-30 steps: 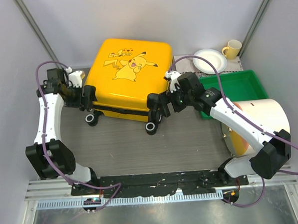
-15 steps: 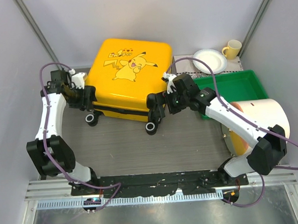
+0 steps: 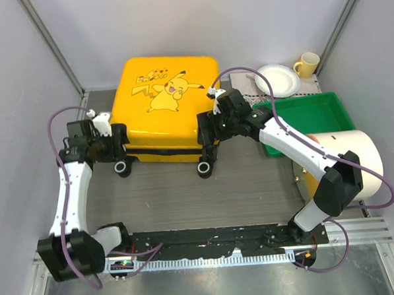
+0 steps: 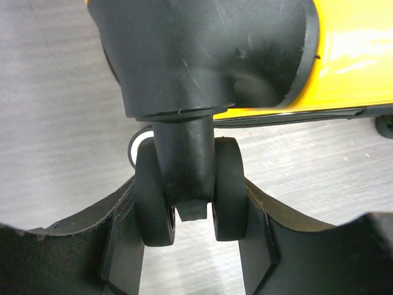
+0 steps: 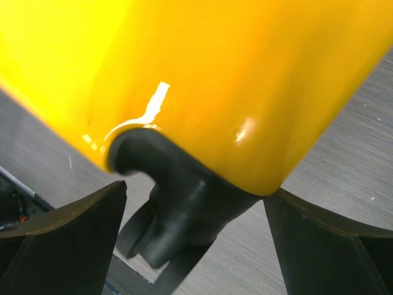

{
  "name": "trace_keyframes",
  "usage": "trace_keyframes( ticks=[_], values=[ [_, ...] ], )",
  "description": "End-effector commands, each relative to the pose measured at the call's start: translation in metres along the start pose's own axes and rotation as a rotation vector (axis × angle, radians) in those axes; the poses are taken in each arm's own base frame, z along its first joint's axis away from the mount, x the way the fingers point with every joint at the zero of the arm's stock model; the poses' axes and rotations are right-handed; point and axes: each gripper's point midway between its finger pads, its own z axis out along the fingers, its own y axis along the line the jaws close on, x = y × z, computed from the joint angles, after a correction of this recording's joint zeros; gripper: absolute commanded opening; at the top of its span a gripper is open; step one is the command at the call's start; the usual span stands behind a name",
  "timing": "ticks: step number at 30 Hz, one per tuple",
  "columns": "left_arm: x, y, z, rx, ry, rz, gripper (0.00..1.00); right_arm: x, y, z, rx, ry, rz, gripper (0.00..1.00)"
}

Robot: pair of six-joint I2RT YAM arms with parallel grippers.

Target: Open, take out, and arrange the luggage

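The luggage (image 3: 165, 103) is a yellow hard-shell suitcase with a cartoon print, lying flat and closed at the back of the table. My left gripper (image 3: 119, 143) is at its near left corner. In the left wrist view it (image 4: 189, 206) is shut on the black twin wheel (image 4: 190, 184), one finger pressed on each disc. My right gripper (image 3: 208, 135) is at the near right corner. In the right wrist view it (image 5: 196, 190) stands open, straddling the yellow shell (image 5: 202, 80) and black wheel housing (image 5: 178, 203), with a gap at the left finger.
A green tray (image 3: 301, 101) lies right of the suitcase under the right arm. A large cream cylinder (image 3: 349, 156) lies at the right edge. A white plate (image 3: 277, 79) and a yellow cup (image 3: 306, 64) stand at the back right. Grey walls close in on both sides.
The left gripper has closed on the wheel. The suitcase has swung square to the table edge, and the left gripper moved with its near left corner, while the right gripper moved left towards the near right corner.
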Motion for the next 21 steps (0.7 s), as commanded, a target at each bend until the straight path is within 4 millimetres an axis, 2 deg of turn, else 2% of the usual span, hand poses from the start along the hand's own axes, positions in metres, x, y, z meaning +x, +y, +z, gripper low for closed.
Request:
trace_keyframes(
  ticks=[1,4,5,7,8,9,11,12,13,14,15,16,17,19,21],
  values=[
    [0.036,-0.026,-0.032,-0.015,0.016,-0.187,0.00,-0.018,-0.004,0.006,0.059,-0.037,0.040,1.00],
    [0.024,-0.032,-0.037,-0.034,-0.056,-0.193,0.00,0.009,0.002,0.006,0.050,0.039,-0.004,1.00],
    [0.022,-0.034,-0.037,-0.041,-0.061,-0.215,0.00,0.021,-0.005,0.007,0.089,0.057,-0.025,1.00],
    [0.023,-0.033,-0.034,-0.083,-0.032,-0.222,0.00,0.026,-0.010,0.001,0.140,0.042,-0.085,0.98],
    [0.021,-0.034,-0.034,-0.098,-0.029,-0.250,0.00,0.028,-0.023,0.000,0.212,0.027,-0.103,0.95],
    [0.020,-0.035,-0.033,-0.106,-0.025,-0.264,0.00,0.024,-0.028,-0.002,0.242,0.008,-0.118,0.84],
    [0.018,-0.041,-0.032,-0.085,-0.016,-0.316,0.00,0.006,-0.044,-0.005,0.341,-0.050,-0.159,0.70],
    [0.018,-0.046,-0.032,-0.054,-0.013,-0.319,0.10,-0.001,-0.044,-0.004,0.348,-0.063,-0.182,0.48],
    [0.015,-0.063,-0.034,0.044,-0.019,-0.313,0.18,-0.012,-0.042,-0.001,0.347,-0.080,-0.216,0.34],
    [0.014,-0.070,-0.037,0.079,-0.023,-0.305,0.34,-0.022,-0.042,0.002,0.346,-0.089,-0.283,0.21],
    [0.014,-0.076,-0.041,0.119,-0.027,-0.281,0.74,-0.029,-0.040,0.006,0.335,-0.094,-0.328,0.01],
    [0.010,-0.087,-0.048,0.184,-0.037,-0.246,0.88,-0.038,-0.038,0.013,0.323,-0.095,-0.368,0.01],
    [0.016,-0.095,-0.055,0.226,-0.009,-0.215,0.97,-0.044,-0.041,0.016,0.314,-0.086,-0.437,0.01],
    [0.008,-0.101,-0.069,0.262,-0.029,-0.161,1.00,-0.050,-0.038,0.026,0.259,-0.075,-0.467,0.01],
    [0.001,-0.105,-0.082,0.298,-0.055,-0.171,1.00,-0.056,-0.047,0.029,0.217,-0.059,-0.501,0.01]
  ],
)
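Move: The right hand hangs open just above the yellow suitcase's upper right wheel, about 4 cm below it and 2 cm back. From that hand the suitcase's middle is some 12 cm ahead and 12 cm left, the lower right wheel roughly 15 cm down and 2 cm back, and the green tray some 31 cm right and 10 cm ahead. The left hand already holds the upper left wheel; the upper right wheel lies 27 cm to its right, 1 cm back. The left fingers keep their pinch on the upper left wheel and pull it back about 5 cm and slightly right, then open wide, let go and ease off rightward and up. Meanwhile the right hand sinks some 4 cm, closes on the upper right wheel, then pushes it forward about 4 cm while rolling its left side down some 20 degrees. ##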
